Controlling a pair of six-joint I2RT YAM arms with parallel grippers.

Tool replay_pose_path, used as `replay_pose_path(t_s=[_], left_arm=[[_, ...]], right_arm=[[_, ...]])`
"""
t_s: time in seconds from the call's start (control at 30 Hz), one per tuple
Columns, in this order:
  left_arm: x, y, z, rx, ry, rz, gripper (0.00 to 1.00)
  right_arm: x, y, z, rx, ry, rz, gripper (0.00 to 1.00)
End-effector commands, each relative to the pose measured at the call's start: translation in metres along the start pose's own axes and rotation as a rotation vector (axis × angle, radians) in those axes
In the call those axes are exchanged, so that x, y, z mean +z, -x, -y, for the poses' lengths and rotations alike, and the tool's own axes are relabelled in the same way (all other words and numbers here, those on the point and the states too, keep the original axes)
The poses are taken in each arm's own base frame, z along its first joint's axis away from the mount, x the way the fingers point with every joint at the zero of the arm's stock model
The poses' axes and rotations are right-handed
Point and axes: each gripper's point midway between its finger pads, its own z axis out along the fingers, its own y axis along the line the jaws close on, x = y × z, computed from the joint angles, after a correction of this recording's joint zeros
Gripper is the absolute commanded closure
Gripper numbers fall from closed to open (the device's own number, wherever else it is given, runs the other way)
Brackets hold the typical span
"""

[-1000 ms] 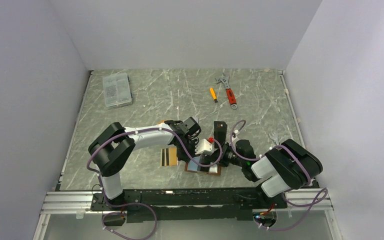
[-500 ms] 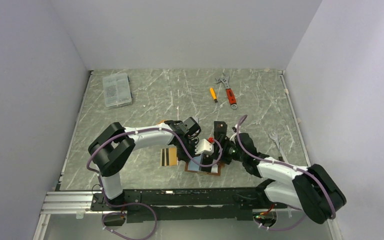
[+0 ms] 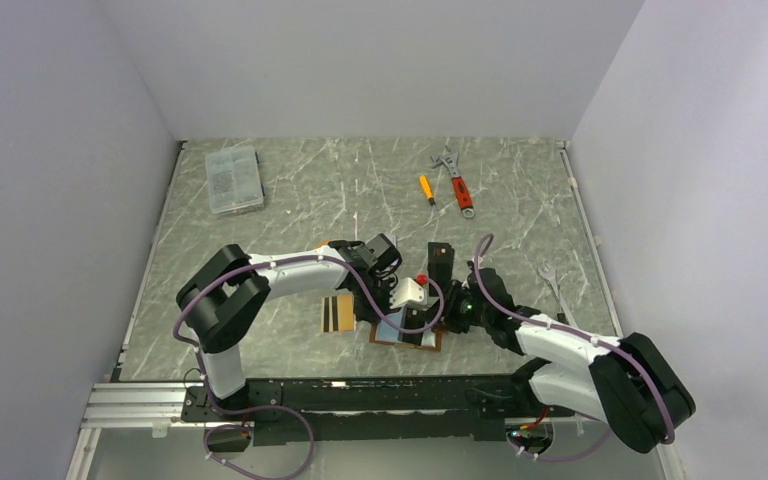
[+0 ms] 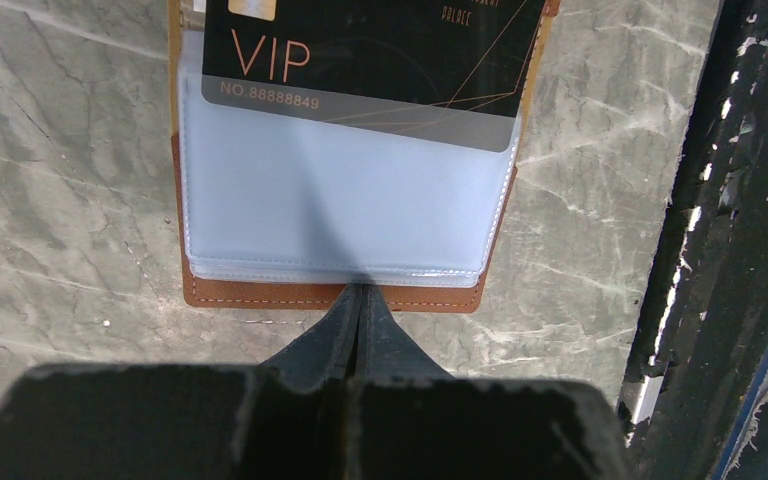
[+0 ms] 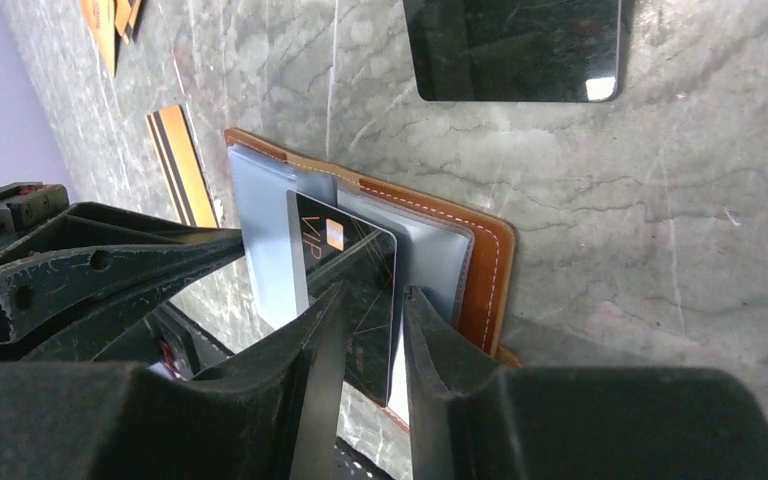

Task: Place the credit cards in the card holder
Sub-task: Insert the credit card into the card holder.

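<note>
The card holder lies open on the table, tan leather with clear sleeves, also in the overhead view. A black VIP credit card sits partly inside the top sleeve. My left gripper is shut, its tips pressing on the holder's near leather edge. My right gripper is open, its jaws straddling the outer end of the black card with a slim gap showing. A gold card with black stripes lies left of the holder. Another black card lies behind it, and orange cards lie farther off.
A clear parts box stands at the back left. A red-handled adjustable wrench and a small orange screwdriver lie at the back. A silver spanner lies on the right. The black front rail runs close beside the holder.
The right arm has unfolded from a bunched pose to a low, stretched one, its wrist staying at the card holder. The left arm and the holder have not moved.
</note>
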Motion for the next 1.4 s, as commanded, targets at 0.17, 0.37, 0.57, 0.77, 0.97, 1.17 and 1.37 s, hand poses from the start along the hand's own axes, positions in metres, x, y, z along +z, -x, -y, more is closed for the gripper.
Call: replay_pose_path(t_s=[0.17, 0.37, 0.57, 0.77, 0.97, 1.17, 1.37], left_arm=[[-0.004, -0.002, 0.001, -0.004, 0.005, 0.003, 1.0], [-0.009, 0.002, 0.0, 0.001, 0.01, 0.017, 1.0], [-0.011, 0.006, 0.0, -0.017, -0.011, 0.052, 1.0], [-0.019, 0.011, -0.002, -0.046, -0.032, 0.106, 1.0], [-0.018, 0.016, -0.002, -0.054, -0.06, 0.136, 1.0], [-0.011, 0.017, -0.006, -0.059, -0.073, 0.135, 1.0], [-0.014, 0.016, -0.01, -0.076, -0.05, 0.171, 1.0]], right_arm=[[0.006, -0.016, -0.002, -0.044, -0.008, -0.05, 0.72], [0.014, -0.016, -0.017, -0.079, 0.007, -0.06, 0.72], [0.021, -0.014, -0.033, -0.106, 0.034, -0.062, 0.74], [0.027, -0.013, -0.047, -0.117, 0.07, -0.07, 0.68], [0.03, -0.016, -0.05, -0.106, 0.084, -0.082, 0.49], [0.029, -0.018, -0.046, -0.104, 0.065, -0.085, 0.41], [0.017, -0.014, -0.035, -0.145, -0.032, -0.05, 0.4]])
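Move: The VIP card's middle lies about 3 cm left of the right hand, level with it fore and aft and scarcely below; its left edge is already in the left pocket, whose middle is some 8 cm left. The spare black card lies about 12 cm ahead of the right hand. From the left hand, shut at the holder's left edge, the VIP card is 8 cm right, the pocket 4 cm right, and the striped gold card 6 cm left, 1 cm ahead. Slide the right gripper about 5.5 cm left, low over the holder, turning it some 10 degrees counter-clockwise, and push the VIP card deeper into the left pocket with the right-hand finger on its right edge. Late in the push, spread the fingers wide and rise about 1 cm. Keep the left gripper shut at the holder's left edge, easing it 1 cm forward and up. ##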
